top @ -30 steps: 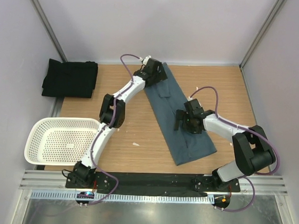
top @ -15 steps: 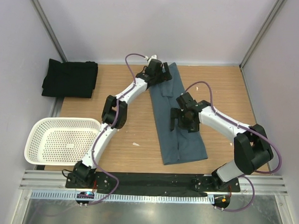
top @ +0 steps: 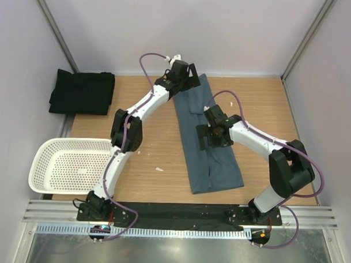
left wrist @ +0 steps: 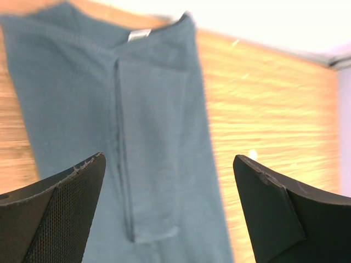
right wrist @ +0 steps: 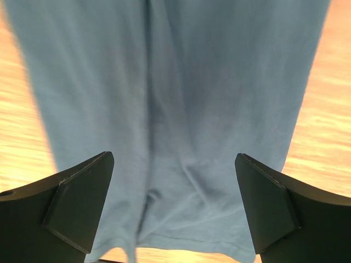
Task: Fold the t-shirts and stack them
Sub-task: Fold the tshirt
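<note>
The slate blue-grey t-shirt [top: 217, 167] lies on the wooden table as a long narrow strip, folded lengthwise and running from the back wall toward the front. Its white neck label [left wrist: 140, 34] shows at the far end. My left gripper [top: 188, 84] hovers open over that collar end, with a folded-in sleeve [left wrist: 148, 153] below its jaws. My right gripper [top: 211, 142] stands open above the strip's middle, looking down at the hem [right wrist: 219, 246]. Neither holds cloth. The black t-shirt [top: 81, 92] sits folded at the back left corner.
A white perforated basket [top: 44, 161] stands at the front left, overhanging the table's left edge. Grey walls close in the back and both sides. A small white scrap [top: 159, 169] lies on the wood [top: 268, 106] left of the shirt.
The blue-grey strip has swung from a diagonal to nearly straight, its near end shifting left. My right gripper moved left and back over its middle. The left gripper stayed at the collar end.
</note>
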Action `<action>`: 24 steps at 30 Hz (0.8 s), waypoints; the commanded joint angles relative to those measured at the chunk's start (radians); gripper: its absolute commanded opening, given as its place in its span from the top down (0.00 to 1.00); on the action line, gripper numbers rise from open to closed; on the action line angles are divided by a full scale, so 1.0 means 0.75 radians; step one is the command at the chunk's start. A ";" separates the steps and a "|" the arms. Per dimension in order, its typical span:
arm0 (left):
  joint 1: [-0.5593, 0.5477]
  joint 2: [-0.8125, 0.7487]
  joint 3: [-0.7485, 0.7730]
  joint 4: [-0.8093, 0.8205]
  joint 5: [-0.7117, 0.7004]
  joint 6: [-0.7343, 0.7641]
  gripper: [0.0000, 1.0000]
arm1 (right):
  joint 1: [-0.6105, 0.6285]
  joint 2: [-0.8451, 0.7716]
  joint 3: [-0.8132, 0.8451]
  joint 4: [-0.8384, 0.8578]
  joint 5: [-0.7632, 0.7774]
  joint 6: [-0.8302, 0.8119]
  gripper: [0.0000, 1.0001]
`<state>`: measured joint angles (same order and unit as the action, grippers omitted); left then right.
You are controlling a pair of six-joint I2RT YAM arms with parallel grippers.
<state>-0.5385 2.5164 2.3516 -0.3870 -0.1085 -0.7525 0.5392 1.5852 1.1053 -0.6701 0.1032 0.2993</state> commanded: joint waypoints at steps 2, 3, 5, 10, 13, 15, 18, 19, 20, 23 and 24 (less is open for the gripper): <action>-0.041 -0.124 -0.020 -0.079 -0.141 -0.115 0.00 | 0.007 0.020 -0.077 0.081 0.000 -0.074 0.00; -0.043 -0.111 -0.031 -0.087 -0.148 -0.132 0.00 | 0.007 0.024 -0.097 0.108 -0.015 -0.064 0.00; -0.043 -0.095 -0.059 -0.093 -0.158 -0.166 0.00 | 0.009 0.026 -0.124 0.141 -0.039 -0.043 0.00; -0.029 0.031 -0.010 -0.085 -0.109 -0.203 0.00 | 0.034 0.046 -0.216 0.216 -0.078 0.028 0.00; -0.014 0.077 0.012 -0.071 -0.046 -0.222 0.00 | 0.058 0.044 -0.265 0.255 -0.099 0.067 0.00; 0.000 0.128 0.026 -0.063 -0.011 -0.218 0.00 | 0.077 0.050 -0.298 0.292 -0.121 0.120 0.00; 0.022 0.161 0.043 -0.055 0.044 -0.216 0.00 | 0.111 0.067 -0.308 0.315 -0.121 0.190 0.00; 0.027 0.173 0.045 -0.053 0.051 -0.214 0.00 | 0.126 0.073 -0.310 0.315 -0.121 0.206 0.00; 0.035 0.189 0.045 -0.042 0.057 -0.210 0.00 | 0.138 0.085 -0.306 0.321 -0.119 0.219 0.00; 0.055 0.218 0.049 -0.010 0.106 -0.208 0.00 | 0.197 0.103 -0.290 0.329 -0.119 0.274 0.00; 0.057 0.232 0.053 -0.012 0.108 -0.208 0.00 | 0.216 0.116 -0.277 0.329 -0.121 0.292 0.00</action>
<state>-0.5110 2.6369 2.3707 -0.3935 -0.0696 -0.9127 0.6495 1.6135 0.9104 -0.4648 0.0914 0.4179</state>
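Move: The sleeve flap folded onto the shirt's far end lies about 8 cm below the left gripper and some 3 cm back, neither left nor right of it. The shirt's far edge is about 5 cm ahead of that gripper and 2 cm to its right. Under the right gripper is the shirt's near half, its middle some 6 cm back, 1 cm right and 6 cm down. The near hem is about 17 cm back and 2 cm right. Lower the open right gripper about 5 cm onto the shirt's near half while drawing it back some 3 cm, then keep it low and push the cloth left with the fingertips. Raise the open left gripper a little and ease it slightly back, then bring it down some 10 cm onto the shirt beside the sleeve flap and nudge it forward about 2 cm, fingertips tipping steeper. ##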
